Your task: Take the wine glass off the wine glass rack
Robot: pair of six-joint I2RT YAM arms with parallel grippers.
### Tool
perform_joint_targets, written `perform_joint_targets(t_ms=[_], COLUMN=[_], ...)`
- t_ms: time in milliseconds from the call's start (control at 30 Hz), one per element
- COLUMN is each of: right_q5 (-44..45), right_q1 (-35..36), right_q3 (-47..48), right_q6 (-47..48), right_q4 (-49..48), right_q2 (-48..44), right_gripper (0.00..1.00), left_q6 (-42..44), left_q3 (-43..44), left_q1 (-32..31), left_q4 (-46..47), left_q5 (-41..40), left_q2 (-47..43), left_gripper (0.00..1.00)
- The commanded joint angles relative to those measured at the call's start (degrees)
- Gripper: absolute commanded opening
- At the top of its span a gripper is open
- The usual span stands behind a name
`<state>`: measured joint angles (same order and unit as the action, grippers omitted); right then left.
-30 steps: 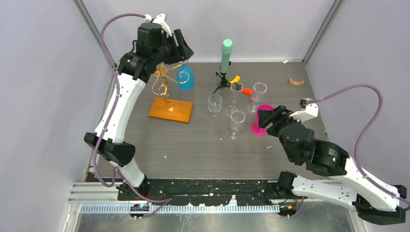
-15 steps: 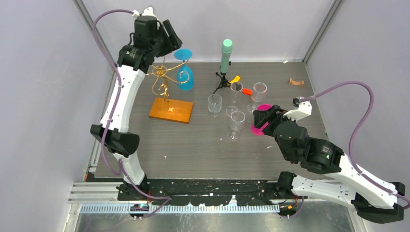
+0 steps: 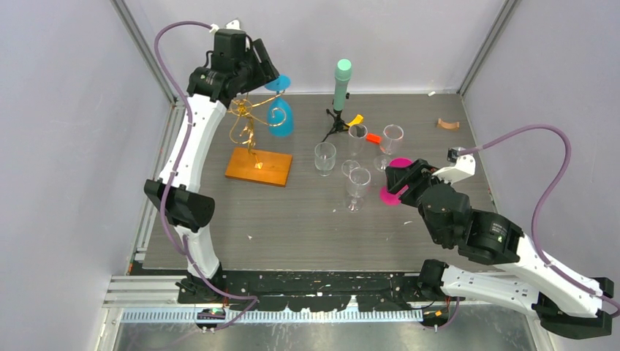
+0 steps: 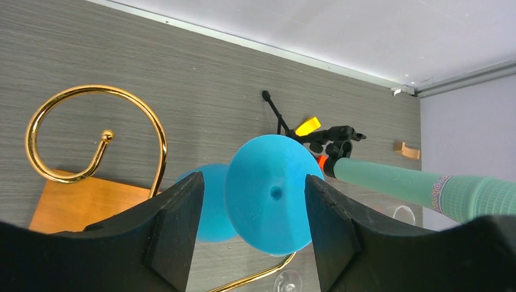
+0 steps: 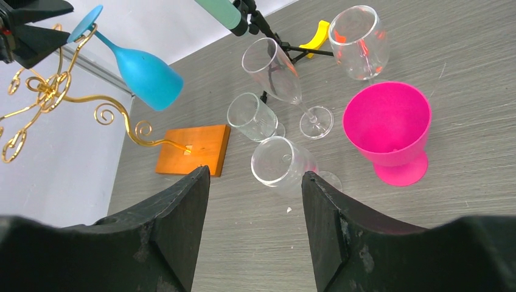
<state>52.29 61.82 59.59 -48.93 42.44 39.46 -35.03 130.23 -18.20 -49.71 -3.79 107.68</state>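
Note:
A blue wine glass (image 3: 280, 118) hangs upside down from the wine glass rack (image 3: 245, 124), a gold wire stand on an orange-brown wooden base (image 3: 258, 167). The glass's round foot (image 4: 271, 194) points up between the fingers of my left gripper (image 4: 251, 182). That gripper is open and straddles the foot, with a gap on the left side and the right edge close to the right finger. My right gripper (image 5: 255, 173) hovers open over the table near a pink goblet (image 5: 389, 121), holding nothing. From there the blue glass (image 5: 146, 73) and the rack (image 5: 79, 97) show at the far left.
A mint-green cylinder on a black tripod (image 3: 342, 77) stands behind several clear glasses (image 3: 357, 183). The pink goblet (image 3: 395, 183) sits just ahead of my right gripper (image 3: 398, 179). Small orange and yellow pieces (image 3: 363, 128) and a brown piece (image 3: 447, 123) lie at the back.
My left gripper has moved left and down from over the blue glass's foot, which now shows. The right arm has edged slightly left. The glass still hangs on the rack.

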Motion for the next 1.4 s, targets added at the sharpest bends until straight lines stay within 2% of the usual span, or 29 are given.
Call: perform_joint_targets(t_ms=[0,267,467,767,933,1000,1367], right_q5=[2.40,2.62,2.60,3.16,3.17,3.27,3.25], right_q1=[0.23,0.23,0.23,0.22,0.22,0.23,0.23], right_q3=[0.30,0.17,0.11,-0.19,-0.09,-0.04,0.25], right_q6=[-1.67,-2.22,-2.30,-2.58,-2.69,-2.75,-2.77], right_q4=[-1.90,-1.91,-1.91,-1.88,-1.87,-1.87,-1.91], right_q2=[-1.11,-1.57,-1.82,-2.16,-1.89,-1.81,-1.23], right_gripper=[0.62,0.61,0.61,0.60,0.59,0.59,0.59], left_q6=[-1.71,-4.17,-4.22,-1.99,-1.44,-1.56,-5.73], left_q3=[-0.85,-5.36,-6.49,-6.90,-6.75,-6.85,-13.82], left_q1=[1.18,2.36,2.46,2.46,2.46,2.46,2.75], left_q4=[1.47,4.84,5.92,6.39,6.92,7.27,14.92], left_q5=[2.98,7.90,8.37,6.39,6.77,7.06,11.58], left_q2=[-0.43,-2.12,-2.78,-4.62,-5.26,-5.56,-10.97], left_gripper=[0.62,0.55,0.38,0.26,0.11,0.01,0.00])
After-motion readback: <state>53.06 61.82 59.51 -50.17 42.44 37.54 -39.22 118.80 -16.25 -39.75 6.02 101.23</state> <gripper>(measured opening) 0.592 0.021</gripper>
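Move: The blue glass hangs upside down on the rack with its foot just in front of the left gripper's open fingers: about 3 cm ahead, 1 cm to the right and 3 cm below. The rack's hub lies some 8 cm to the left of the left hand and 4 cm back. The green tube on its tripod stands roughly 18 cm to the right and 7 cm ahead. From the right hand, the blue foot is about 28 cm ahead, 31 cm to the left and 2 cm higher. Sink the left gripper about 2.5 cm until the blue glass's foot sits between the fingers, then close them and pinch the disc by its edge. While they close, start easing upward; come up some 4 cm from the lowest point in all, rolling the hand about 10 degrees left side down, and draw back a good centimetre at the end with the grip kept. ##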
